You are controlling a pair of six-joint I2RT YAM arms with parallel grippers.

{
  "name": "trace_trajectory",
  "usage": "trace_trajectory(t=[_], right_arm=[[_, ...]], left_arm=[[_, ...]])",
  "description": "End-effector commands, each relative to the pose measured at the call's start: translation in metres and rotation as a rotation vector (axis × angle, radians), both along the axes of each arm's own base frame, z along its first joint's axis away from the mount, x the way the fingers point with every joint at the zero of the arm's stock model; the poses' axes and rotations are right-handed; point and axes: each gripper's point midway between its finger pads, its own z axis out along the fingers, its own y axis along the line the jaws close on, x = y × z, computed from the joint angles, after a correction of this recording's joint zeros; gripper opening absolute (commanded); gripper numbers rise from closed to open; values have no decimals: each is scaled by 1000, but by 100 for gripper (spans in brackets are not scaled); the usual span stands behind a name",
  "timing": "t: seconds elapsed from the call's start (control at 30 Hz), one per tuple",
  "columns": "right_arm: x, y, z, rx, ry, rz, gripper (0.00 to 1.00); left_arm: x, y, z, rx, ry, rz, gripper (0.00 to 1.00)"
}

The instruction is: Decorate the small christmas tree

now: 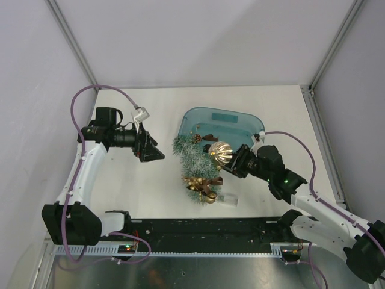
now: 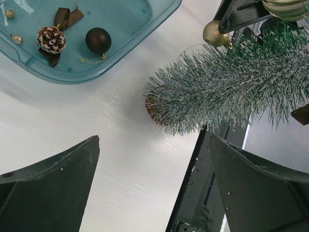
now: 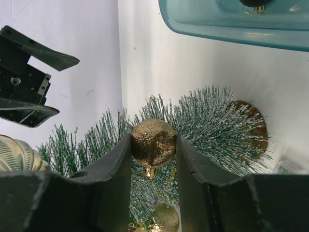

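Observation:
The small christmas tree stands upright on the white table, on its wood-slice base, in front of the teal tub. My right gripper is shut on a gold glitter ball and holds it just above the frosted branches. The left wrist view shows that ball at the tree's upper side. A larger ribbed gold ornament rests against the tree beside the right gripper. My left gripper hangs open left of the tree, with only table between its fingers.
The tub's floor carries a pine cone, a dark brown ball and brown ribbon. Gold ornaments and a bow sit at the tree's near side. A small clear piece lies near the table's front edge.

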Motion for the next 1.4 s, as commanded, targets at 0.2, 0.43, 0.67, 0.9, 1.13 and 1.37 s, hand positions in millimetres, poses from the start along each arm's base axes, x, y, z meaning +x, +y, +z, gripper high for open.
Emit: trace_trajectory(t=[0.2,0.43,0.67,0.9,1.13,1.37], right_arm=[[9,-1,26,-2,-74,0,50],[9,-3,28,-16,-78,-3,58],[10,-7,28,-29,-78,-9,59],[11,-17,24,-55,-74,-22,65],[10,-24,23,-70,-74,-31,69],[13,-36,14,-122,-73,-56,69]], left_arm=[[-4,-2,7,-11,-34,-17,100],[-4,-3,10,-15,-42,-19,100],[-5,-3,13,-17,-47,-19,100],[-5,-3,13,-20,-47,-20,100],[-6,-3,13,-21,-48,-21,100],[-7,-3,11,-18,-47,-19,100]])
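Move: The right hand already has the small gold bauble pinched at the tree's right side. The tree's middle is about 6 cm to its left, 2 cm ahead and 4 cm lower. The big gold bauble hangs some 8 cm above and 3 cm left, level fore and aft; the ribbon ornament sits about 6 cm back and 7 cm left at fingertip height; the blue bin's middle is roughly 19 cm straight ahead, 15 cm below. From the left hand the tree is about 18 cm right, 2 cm back, 8 cm below. The right hand, holding almost still beside the branches, opens its fingers from a narrow pinch to about two-thirds wide and lets go of the small gold bauble. It then backs off from the tree, about 3 cm to its right with a slight drift of 1 cm forward, height nearly unchanged, the pointing fingers dipping some 5 degrees and the last of the opening coming as it goes. ##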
